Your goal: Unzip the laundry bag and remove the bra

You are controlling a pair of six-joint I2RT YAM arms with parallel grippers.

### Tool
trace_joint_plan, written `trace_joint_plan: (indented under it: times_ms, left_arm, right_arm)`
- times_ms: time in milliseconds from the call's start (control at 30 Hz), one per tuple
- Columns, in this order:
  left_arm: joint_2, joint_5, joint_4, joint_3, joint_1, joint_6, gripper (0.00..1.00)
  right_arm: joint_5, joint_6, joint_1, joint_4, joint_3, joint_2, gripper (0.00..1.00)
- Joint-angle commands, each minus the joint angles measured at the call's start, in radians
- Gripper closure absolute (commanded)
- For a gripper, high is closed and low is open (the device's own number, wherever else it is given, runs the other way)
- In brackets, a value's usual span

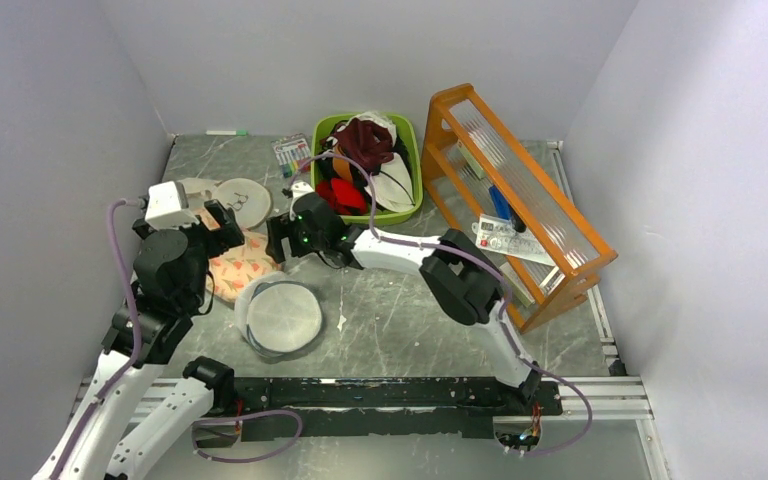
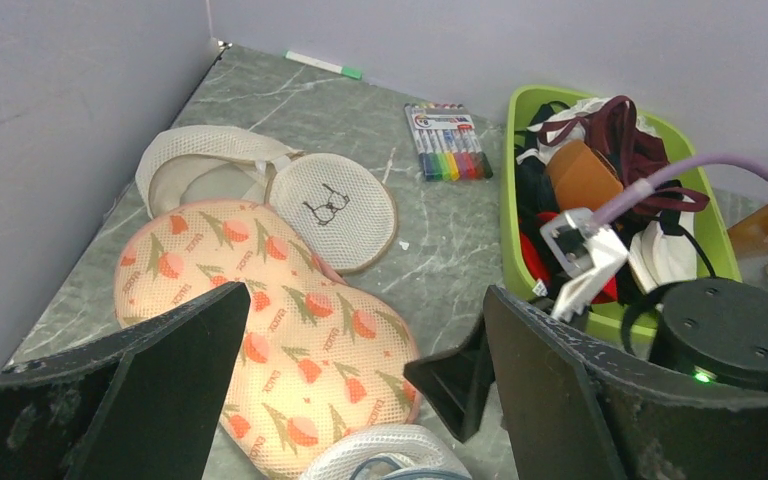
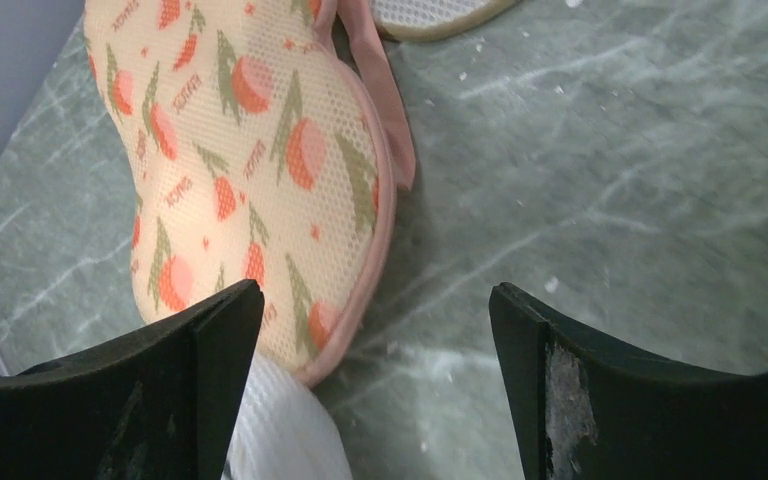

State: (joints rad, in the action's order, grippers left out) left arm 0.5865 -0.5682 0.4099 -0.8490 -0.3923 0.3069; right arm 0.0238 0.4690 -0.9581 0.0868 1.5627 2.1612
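The laundry bag (image 1: 242,272) lies zipped on the table at the left, a bean-shaped cream case with red flowers (image 2: 280,340) and a pink zip edge (image 3: 388,120). My left gripper (image 1: 222,228) hovers open over its far end, nothing between its fingers (image 2: 367,300). My right gripper (image 1: 278,240) is open low beside the bag's right edge; the bag's pink-edged corner (image 3: 250,150) lies between its fingers (image 3: 377,300), untouched. In the left wrist view one right finger (image 2: 460,380) shows next to the bag. The bra is hidden.
A round white mesh disc (image 1: 282,315) overlaps the bag's near end. A beige mesh bag (image 2: 330,205) lies just behind it. Markers (image 1: 292,153), a green basket (image 1: 415,170) of garments and an orange rack (image 1: 520,200) stand at the back and right.
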Motion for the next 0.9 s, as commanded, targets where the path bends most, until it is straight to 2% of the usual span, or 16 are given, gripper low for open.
trace_joint_plan:
  times_ms: [0,133,233,400,600,767,867]
  left_arm:
    - [0.017,0.004,-0.038,0.009,0.01,-0.018,0.01]
    - [0.041,0.036,-0.047,0.005,0.017,-0.02,0.01]
    - [0.052,0.062,-0.051,0.005,0.03,-0.018,0.01]
    - [0.063,0.131,-0.067,0.006,0.079,-0.009,0.01]
    - [0.052,0.133,-0.062,0.009,0.086,-0.007,0.01]
    - [0.036,0.134,-0.073,0.015,0.088,-0.008,0.01]
    - [0.044,0.149,-0.074,0.011,0.093,-0.005,0.01]
  right_arm:
    - [0.066,0.029,0.005,0.009,0.106,0.086,0.17]
    - [0.13,0.086,0.005,0.046,0.12,0.134,0.23]
    - [0.19,0.135,0.0,0.104,0.108,0.155,0.32]
    - [0.276,0.22,-0.002,0.164,0.159,0.22,0.54]
    - [0.298,0.314,-0.005,0.234,0.272,0.3,0.78]
    - [0.34,0.38,-0.007,0.277,0.405,0.348,0.88]
    - [0.308,0.358,-0.002,0.278,0.405,0.317,0.93]
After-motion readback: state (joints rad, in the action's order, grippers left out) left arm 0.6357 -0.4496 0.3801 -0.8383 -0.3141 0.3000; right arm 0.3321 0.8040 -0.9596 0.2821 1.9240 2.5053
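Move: The right hand, open, hovers beside the strawberry laundry bag: its zipped right edge lies some 6 cm to the left, 2 cm back and 5 cm below. The round glasses bag is about 8 cm ahead, 8 cm left; the white mesh bag 17 cm back, level sideways; the green basket 16 cm ahead, 20 cm right. From the left hand that zipped edge is roughly 6 cm ahead, 2 cm right and 27 cm down. The right fingers shut on the zipped right edge of the strawberry bag and pinch it, as the hand travels about 10 cm left, first sinking some 4 cm and easing slightly back, then climbing again by as much with the edge between the fingers. The wrist swings roughly 25 degrees, so the fingers point more to the left. ##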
